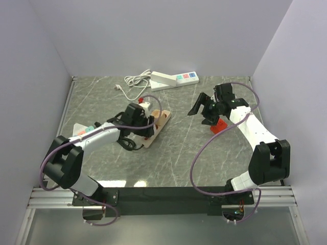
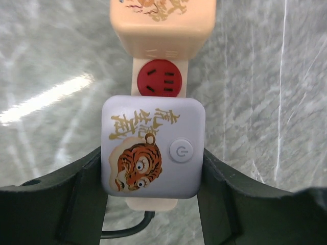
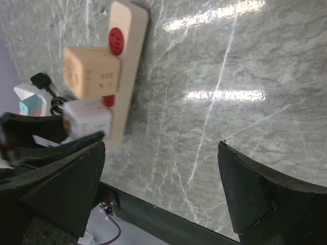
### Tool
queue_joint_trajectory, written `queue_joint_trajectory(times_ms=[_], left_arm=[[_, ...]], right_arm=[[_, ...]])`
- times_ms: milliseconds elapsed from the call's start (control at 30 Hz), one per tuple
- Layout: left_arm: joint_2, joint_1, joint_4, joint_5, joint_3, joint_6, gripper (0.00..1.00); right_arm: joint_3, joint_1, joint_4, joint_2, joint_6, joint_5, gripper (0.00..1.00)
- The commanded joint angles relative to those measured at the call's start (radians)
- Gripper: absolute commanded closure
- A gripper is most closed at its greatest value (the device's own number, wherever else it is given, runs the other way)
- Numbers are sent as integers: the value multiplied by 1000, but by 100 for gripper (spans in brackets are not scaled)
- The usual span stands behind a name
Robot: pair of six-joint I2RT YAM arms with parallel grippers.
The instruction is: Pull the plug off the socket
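Observation:
A beige power strip (image 1: pixel 163 118) lies at mid-table with two cube adapters plugged into it. My left gripper (image 2: pixel 152 159) is shut on the nearer one, a white cube adapter with a tiger picture (image 2: pixel 153 148), one finger pressed against each side. Beyond it come a red socket (image 2: pixel 159 78) and a beige cube (image 2: pixel 163 20). A thin black cord (image 2: pixel 127 229) leaves the strip's near end. The small black plug (image 3: pixel 39 79) shows at the left of the right wrist view; I cannot tell whether it sits in a socket. My right gripper (image 3: pixel 161 148) hangs open over bare table.
A white power strip (image 1: pixel 173 79) with coloured sockets and a coiled white cord (image 1: pixel 135 81) lies at the back. Another white strip (image 1: pixel 84 130) sits under my left arm. A small red object (image 1: pixel 219 125) rests below my right arm. Walls close in three sides.

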Motion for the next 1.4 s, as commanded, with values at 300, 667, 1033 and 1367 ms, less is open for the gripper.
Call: queue_joint_trajectory(times_ms=[300,667,1033,1367], left_arm=[[83,-251,233,-281,-92,-147,99],[34,-312,219,-254,-47,-329,21],[-156,-283,110,-318,-12,-414,1],[-233,-9,132,-150,-104,-325,2]], right_arm=[[-13,53,50,-27,39,52,1],[4,56,41,-21,39,67,0],[49,72,8,-5,31,81,0],[177,157,-31,90,59,96,0]])
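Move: The left hand already grips the white plug, which still sits in the small beige socket strip just off the table; the table spot for them lies about 4 cm to its right, 2 cm back and 8 cm below. The beige plug in the same strip is some 5 cm ahead and 4 cm right, level with the hand; the black cable coil lies roughly 10 cm left, 6 cm back and 8 cm down. From the right hand the white plug is about 19 cm left, 5 cm back and 8 cm lower. The left hand lowers the white plug and its socket strip about 3 cm while carrying them some 4 cm right and slightly back, tilts a little as they settle on the table, then opens wide, lets go and climbs about 10 cm off the plug, swinging forward and left. The open right hand stays nearly still, then shifts left towards the strip. ##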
